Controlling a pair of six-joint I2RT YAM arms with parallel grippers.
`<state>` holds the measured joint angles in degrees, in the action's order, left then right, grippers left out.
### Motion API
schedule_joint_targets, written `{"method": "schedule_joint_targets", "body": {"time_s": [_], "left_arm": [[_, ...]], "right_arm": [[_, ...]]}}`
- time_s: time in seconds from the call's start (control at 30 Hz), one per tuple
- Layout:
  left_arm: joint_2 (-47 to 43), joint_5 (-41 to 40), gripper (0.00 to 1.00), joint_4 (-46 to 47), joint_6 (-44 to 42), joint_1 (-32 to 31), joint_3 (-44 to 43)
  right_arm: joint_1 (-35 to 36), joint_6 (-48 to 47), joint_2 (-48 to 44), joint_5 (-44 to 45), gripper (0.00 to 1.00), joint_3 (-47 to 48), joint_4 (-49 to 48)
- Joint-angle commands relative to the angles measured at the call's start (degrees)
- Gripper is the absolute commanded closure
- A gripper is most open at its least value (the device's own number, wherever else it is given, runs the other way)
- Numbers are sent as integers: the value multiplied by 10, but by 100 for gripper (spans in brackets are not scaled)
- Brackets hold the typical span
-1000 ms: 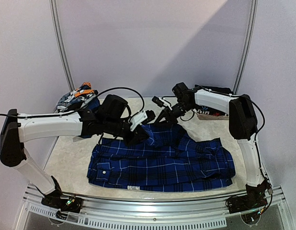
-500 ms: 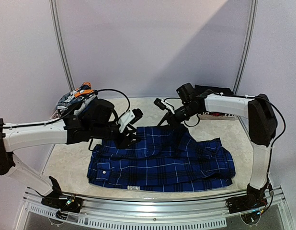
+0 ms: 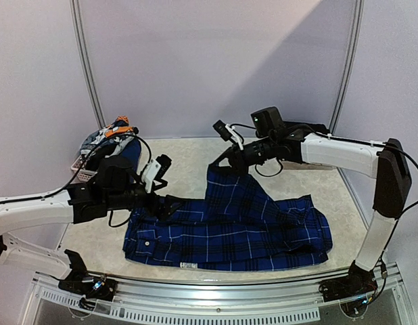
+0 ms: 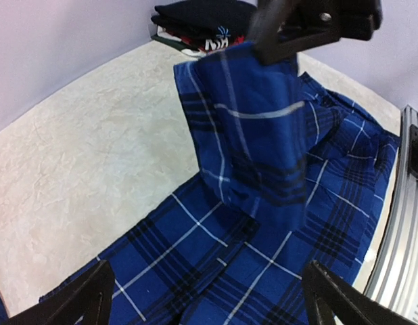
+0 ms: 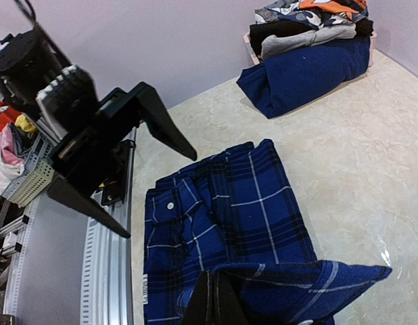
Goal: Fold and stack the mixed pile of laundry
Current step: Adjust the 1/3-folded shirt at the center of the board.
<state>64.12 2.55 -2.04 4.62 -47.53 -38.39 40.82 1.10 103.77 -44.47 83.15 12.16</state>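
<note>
A blue plaid garment (image 3: 236, 227) lies spread across the middle of the table. My right gripper (image 3: 220, 157) is shut on its far edge and holds that flap (image 4: 260, 128) raised above the rest; the pinch shows at the bottom of the right wrist view (image 5: 222, 301). My left gripper (image 3: 170, 206) hovers open well above the garment's left part, its two fingers (image 4: 80, 298) spread wide with only flat cloth beneath. The rest of the mixed laundry pile (image 3: 107, 139), grey, white, orange and dark blue pieces (image 5: 307, 47), sits at the back left corner.
A pale basket (image 3: 80, 164) holds the back-left pile. A stack of dark folded clothes (image 3: 300, 130) lies at the back right (image 4: 202, 17). A metal rail (image 3: 216, 298) runs along the near table edge, and curved frame poles (image 3: 87, 68) stand at the back.
My left gripper opened, released the plaid cloth and drew back to the left. My right gripper closed on the far edge and lifted it up and slightly left.
</note>
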Motion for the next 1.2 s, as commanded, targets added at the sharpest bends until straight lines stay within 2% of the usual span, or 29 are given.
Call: {"method": "schedule_joint_targets", "body": {"time_s": [0.0, 0.1, 0.17, 0.33, 0.43, 0.67, 0.9, 1.0, 1.17], "left_arm": [[-4, 126, 0, 121, 47, 50, 45], [40, 242, 1, 195, 73, 89, 55], [86, 295, 0, 234, 83, 96, 48], [201, 382, 0, 326, 124, 103, 9], [260, 437, 1, 456, 188, 110, 6], [390, 518, 0, 644, 296, 121, -38], [474, 564, 2, 762, 380, 125, -87], [498, 586, 13, 839, 435, 125, -91], [502, 603, 42, 849, 443, 123, -92]], "right_arm": [[-1, -34, -33, -96, 100, -15, 32], [-1, -102, -36, -154, 100, -11, 97], [-1, -160, -36, -161, 100, -4, 141], [0, -226, -36, -177, 100, 4, 190], [-1, -244, -41, -182, 100, 5, 202], [-1, -274, -51, -195, 100, 12, 227], [-1, -287, -58, -193, 100, 20, 234], [-1, -284, -57, -184, 100, 23, 230], [-1, -265, -50, -164, 100, 25, 215]]}}
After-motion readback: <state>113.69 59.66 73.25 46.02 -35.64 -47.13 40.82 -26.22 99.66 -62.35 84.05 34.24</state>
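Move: The right hand still pinches the lifted flap of the blue shirt; the shirt's spread body lies about 9 cm back from that hand, 3 cm to its right and 20 cm below. From the empty left hand, the flap's free edge is some 12 cm to the right, 5 cm ahead and 2 cm higher; the shirt body's middle is 16 cm right, 4 cm back and 15 cm down. The laundry basket stands roughly 24 cm ahead and 27 cm left of the left hand. Keeping its pinch on the flap, the right hand draws it back over the shirt about 8 cm and slightly right, turning some 25 degrees counter-clockwise. The wide-open left hand travels about 10 cm right to the flap's free edge, dipping midway and edging forward, its left side rolling down as it tips down and swings clockwise; near the end its fingers begin closing around the edge. ##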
